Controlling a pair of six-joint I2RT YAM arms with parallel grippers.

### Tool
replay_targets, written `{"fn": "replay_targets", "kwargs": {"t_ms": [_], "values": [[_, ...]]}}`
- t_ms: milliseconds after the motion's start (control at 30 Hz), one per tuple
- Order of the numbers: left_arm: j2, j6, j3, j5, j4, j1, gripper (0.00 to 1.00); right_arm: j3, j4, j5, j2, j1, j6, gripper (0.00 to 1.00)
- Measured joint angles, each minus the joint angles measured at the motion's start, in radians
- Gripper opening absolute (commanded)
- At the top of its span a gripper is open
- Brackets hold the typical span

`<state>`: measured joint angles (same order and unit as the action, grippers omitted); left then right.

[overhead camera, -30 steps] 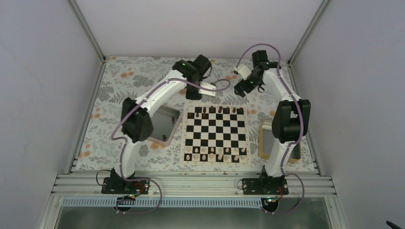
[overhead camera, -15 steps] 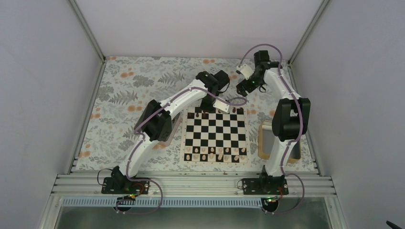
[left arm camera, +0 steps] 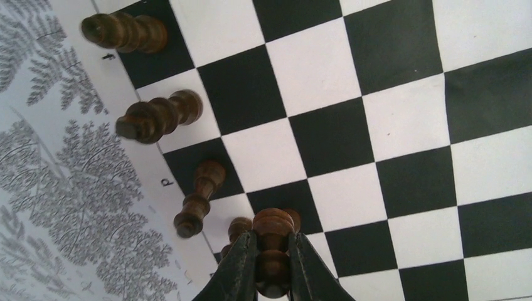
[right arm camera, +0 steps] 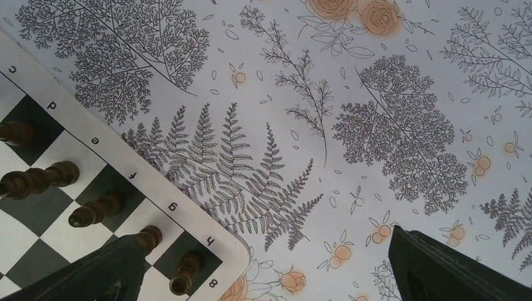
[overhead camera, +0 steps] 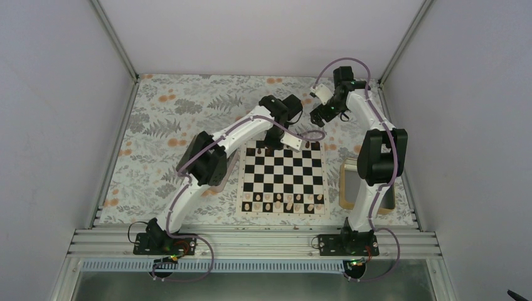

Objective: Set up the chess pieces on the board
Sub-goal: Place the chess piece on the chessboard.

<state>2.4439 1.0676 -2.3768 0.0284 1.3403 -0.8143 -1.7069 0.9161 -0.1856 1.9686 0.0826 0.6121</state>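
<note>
The chequered board (overhead camera: 283, 177) lies mid-table. Dark brown pieces (overhead camera: 289, 144) stand along its far row, pale ones along its near row. My left gripper (overhead camera: 271, 145) hangs over the far left part of the board. In the left wrist view the left gripper (left arm camera: 271, 271) is shut on a dark brown piece (left arm camera: 273, 248) just above the squares, with other dark pieces (left arm camera: 160, 116) standing in the row beside it. My right gripper (overhead camera: 315, 116) is open and empty past the far right corner of the board (right arm camera: 207, 232), over the floral cloth; dark pieces (right arm camera: 39, 179) show at its left.
A shiny metal tray (overhead camera: 216, 164) lies left of the board under the left arm. A wood-edged tray (overhead camera: 347, 182) sits to the right, behind the right arm. The floral cloth (overhead camera: 188, 106) covers the table, with walls close on three sides.
My left arm has moved a short way from near the board's far left edge to over the board's far row with the piece, and lowered. The right gripper has shifted a little right.
</note>
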Motion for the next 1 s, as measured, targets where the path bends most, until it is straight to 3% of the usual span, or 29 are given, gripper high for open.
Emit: {"fn": "replay_targets", "kwargs": {"t_ms": [1000], "values": [[0.153,0.002,-0.079,-0.035,-0.023,-0.013,0.14,-0.009,0.006,-0.023,0.0,0.0,0.001,1.0]]}}
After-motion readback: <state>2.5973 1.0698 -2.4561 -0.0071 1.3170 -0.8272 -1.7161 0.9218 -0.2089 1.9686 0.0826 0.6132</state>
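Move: Almost straight under the pawn pinched in the left hand is its empty white square, d7, about 1 cm ahead, 1 cm to the right and 7 cm below. The queen stands 3 cm beyond that square and the king another 3 cm to the queen's right; the pawn already set on c7 is 3 cm to the square's left. From the idle right hand the empty square lies some 17 cm left, 10 cm back and 11 cm down. Lowering the held pawn upright onto d7, the left hand sinks about 5 cm, easing back a touch before it edges some 1.5 cm forward and 1 cm right during the descent. It then holds still just in front of the queen, pawn base at the board, fingers keeping their pinch. ##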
